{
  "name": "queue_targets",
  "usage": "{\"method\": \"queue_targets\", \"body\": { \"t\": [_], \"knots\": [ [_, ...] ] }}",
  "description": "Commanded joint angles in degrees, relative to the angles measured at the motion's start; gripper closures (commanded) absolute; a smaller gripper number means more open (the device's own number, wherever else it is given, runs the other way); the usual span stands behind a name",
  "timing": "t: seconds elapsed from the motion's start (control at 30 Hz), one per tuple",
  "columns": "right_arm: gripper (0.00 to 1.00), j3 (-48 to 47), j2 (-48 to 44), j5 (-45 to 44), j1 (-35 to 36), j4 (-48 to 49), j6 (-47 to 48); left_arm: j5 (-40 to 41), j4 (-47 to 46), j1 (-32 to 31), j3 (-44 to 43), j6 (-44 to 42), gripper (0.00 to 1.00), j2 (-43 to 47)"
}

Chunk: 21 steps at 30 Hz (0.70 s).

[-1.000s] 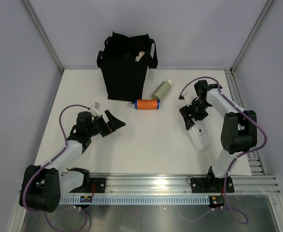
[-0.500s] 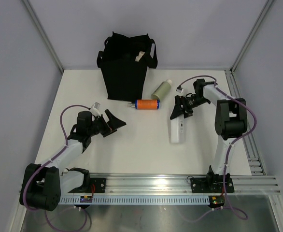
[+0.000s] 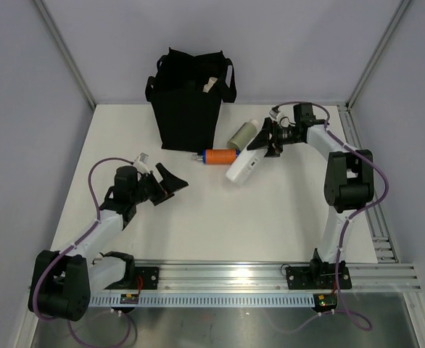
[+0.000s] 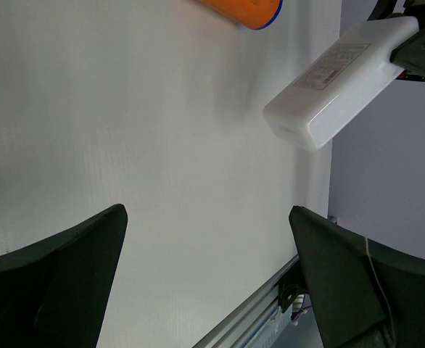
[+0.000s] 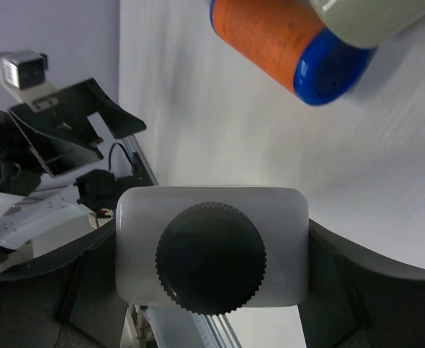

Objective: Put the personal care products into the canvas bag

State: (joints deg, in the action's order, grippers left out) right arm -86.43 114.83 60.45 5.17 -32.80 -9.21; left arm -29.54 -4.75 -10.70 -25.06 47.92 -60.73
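The black canvas bag [image 3: 189, 101] stands upright at the back of the table, a pale item [image 3: 210, 85] showing at its open top. In front of it lie an orange bottle with blue ends [image 3: 220, 156] [image 4: 250, 9] [image 5: 278, 43] and a sage green bottle [image 3: 243, 134] [image 5: 376, 16]. My right gripper [image 3: 268, 142] [image 5: 211, 270] is shut on the capped end of a white bottle [image 3: 245, 166] [image 4: 336, 69] [image 5: 211, 217], which hangs tilted just right of the orange one. At the left my left gripper [image 3: 172, 181] [image 4: 205, 217] stands open over bare table, holding nothing.
The white table [image 3: 198, 225] ends in a metal rail [image 3: 270, 275] along its near edge. Grey walls and angled frame posts [image 3: 64, 51] close in the back and sides. The left arm [image 5: 53, 138] shows in the right wrist view.
My right gripper has swung the white bottle from the right side of the table leftward and back, up beside the orange bottle. The left arm has not moved.
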Motion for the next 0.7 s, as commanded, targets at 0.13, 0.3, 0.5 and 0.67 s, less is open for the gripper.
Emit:
{"method": "queue_targets", "body": {
  "t": [0.13,0.3,0.5,0.67],
  "knots": [
    [1.0,-0.32,-6.54,10.92,0.81,26.43,-32.23,1.41,0.09,-0.2,-3.68,0.07,0.01,0.61],
    [1.0,0.57,-7.77,10.04,1.16,41.83,-48.07,1.5,0.62,-0.2,-4.38,-0.37,0.01,0.0],
    [1.0,-8.3,-8.39,4.69,3.09,42.66,-56.18,1.24,0.36,-0.2,-5.26,-0.46,0.01,-1.76],
    [1.0,-17.61,-7.69,-1.99,5.81,35.0,-57.76,1.5,0.8,-0.2,-5.79,-0.9,0.01,-2.46]
  ]
}}
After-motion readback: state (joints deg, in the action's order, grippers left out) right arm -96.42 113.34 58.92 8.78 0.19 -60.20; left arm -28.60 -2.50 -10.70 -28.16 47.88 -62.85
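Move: The white bottle is already in the right hand; the canvas bag it is bound for has its middle about 21 cm to that hand's left and 8 cm ahead, its mouth well above the hand. On the table about 11 cm below, the green bottle lies some 4 cm ahead and 5 cm left, the orange bottle roughly 11 cm left and 2 cm back. From the left hand the bag is about 19 cm ahead and 3 cm right. The white bottle, still pinched near its cap end, is hoisted by the right hand about 15 cm, with some 7 cm forward and 5 cm left, from in front of the green bottle towards the bag's mouth. The wrist turns about 20 degrees, the fingertips tilting up towards level and swinging slightly clockwise; the climb quickens towards the end. ##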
